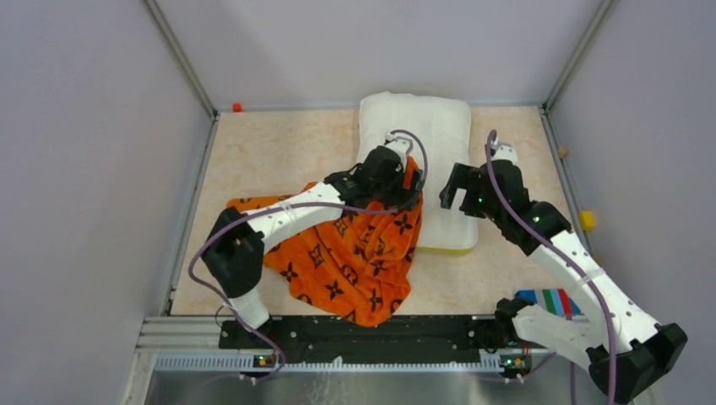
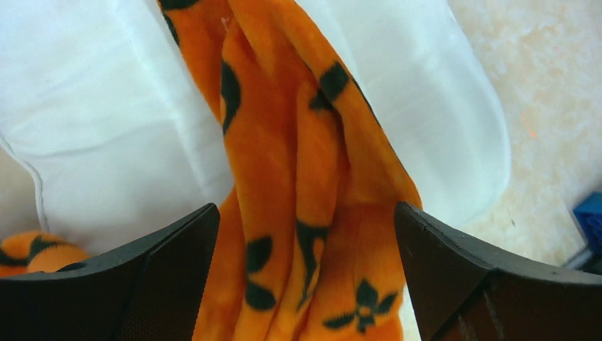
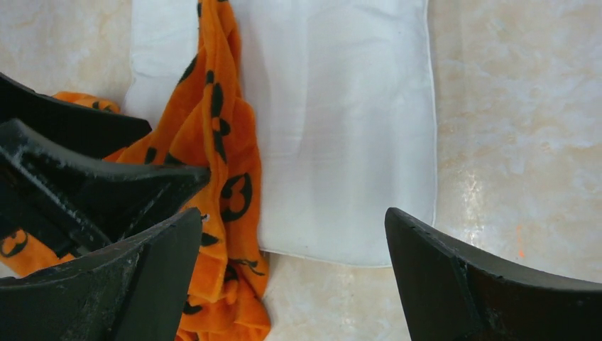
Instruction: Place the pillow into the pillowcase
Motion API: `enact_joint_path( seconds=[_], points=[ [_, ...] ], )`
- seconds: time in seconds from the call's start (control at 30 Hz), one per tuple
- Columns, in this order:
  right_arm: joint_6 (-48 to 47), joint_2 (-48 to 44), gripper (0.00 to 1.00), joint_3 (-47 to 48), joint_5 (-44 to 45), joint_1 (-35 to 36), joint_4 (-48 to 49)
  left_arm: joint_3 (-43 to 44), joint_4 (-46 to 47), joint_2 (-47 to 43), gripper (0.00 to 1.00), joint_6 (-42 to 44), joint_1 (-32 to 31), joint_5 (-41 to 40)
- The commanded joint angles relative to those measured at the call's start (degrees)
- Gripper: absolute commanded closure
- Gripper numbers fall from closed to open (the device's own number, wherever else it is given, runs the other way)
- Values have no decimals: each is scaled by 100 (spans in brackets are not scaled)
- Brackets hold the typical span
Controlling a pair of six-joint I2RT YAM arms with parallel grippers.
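Observation:
The white pillow (image 1: 431, 135) lies at the back middle of the table, with a yellow trim along its near edge. The orange pillowcase (image 1: 355, 261), printed with black motifs, is heaped in front of it, one fold draped up over the pillow's left side. My left gripper (image 1: 405, 190) stands open over that fold. In the left wrist view the bunched pillowcase (image 2: 284, 142) lies between the wide-apart fingers on the pillow (image 2: 106, 106). My right gripper (image 1: 452, 190) hangs open just right of it, above the pillow's (image 3: 341, 106) near edge, nothing between its fingers (image 3: 440, 270).
Grey walls and metal frame rails enclose the table on three sides. A striped coloured object (image 1: 549, 301) lies by the right arm's base. A yellow item (image 1: 587, 220) sits outside the right rail, and a small red one (image 1: 237, 107) in the back left corner.

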Motion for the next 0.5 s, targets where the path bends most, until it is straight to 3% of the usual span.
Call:
enact_joint_path(
  seconds=[0.0, 0.03, 0.13, 0.17, 0.33, 0.47],
  points=[
    [173, -103, 1, -383, 220, -199, 131, 607, 23, 546, 9, -225, -12, -724],
    [192, -87, 1, -496, 151, -238, 221, 703, -181, 656, 23, -293, 6, -940],
    [233, 35, 1, -747, 122, -282, 460, 564, -456, 554, 89, -403, 267, -1179],
    [218, 102, 1, -821, 137, -282, 531, 382, -464, 382, 99, -463, 439, -1192],
    [65, 771, 1, -1077, 250, -291, 957, -852, -476, -873, 100, -561, 1806, -1189],
    [32, 1384, 1, -1199, -32, -291, 1467, -1286, -561, -1537, 100, -446, 2989, -1002]
  ],
)
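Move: The pillowcase's raised edge lies over the pillow, about 3 cm ahead of the open left gripper, in line sideways and 3 cm below; the pillow's middle is some 4 cm ahead and 10 cm below, and the case's main spread 15 cm back, 14 cm left. From the right gripper the pillow's right edge is level fore-and-aft, about 4 cm right and 15 cm down; the case's raised edge is roughly 6 cm ahead, 10 cm left and 9 cm below. Bring the left gripper forward and down some 3 cm each onto the pillowcase's raised edge and shut the fingers on it. Keep them closed and sweep quickly left about 19 cm, easing farther forward and turning 30 degrees counter-clockwise, to drag the case off the pillow. Meanwhile sink the open right gripper about 10 cm towards the pillow's right edge, tipping its fingers downward. ##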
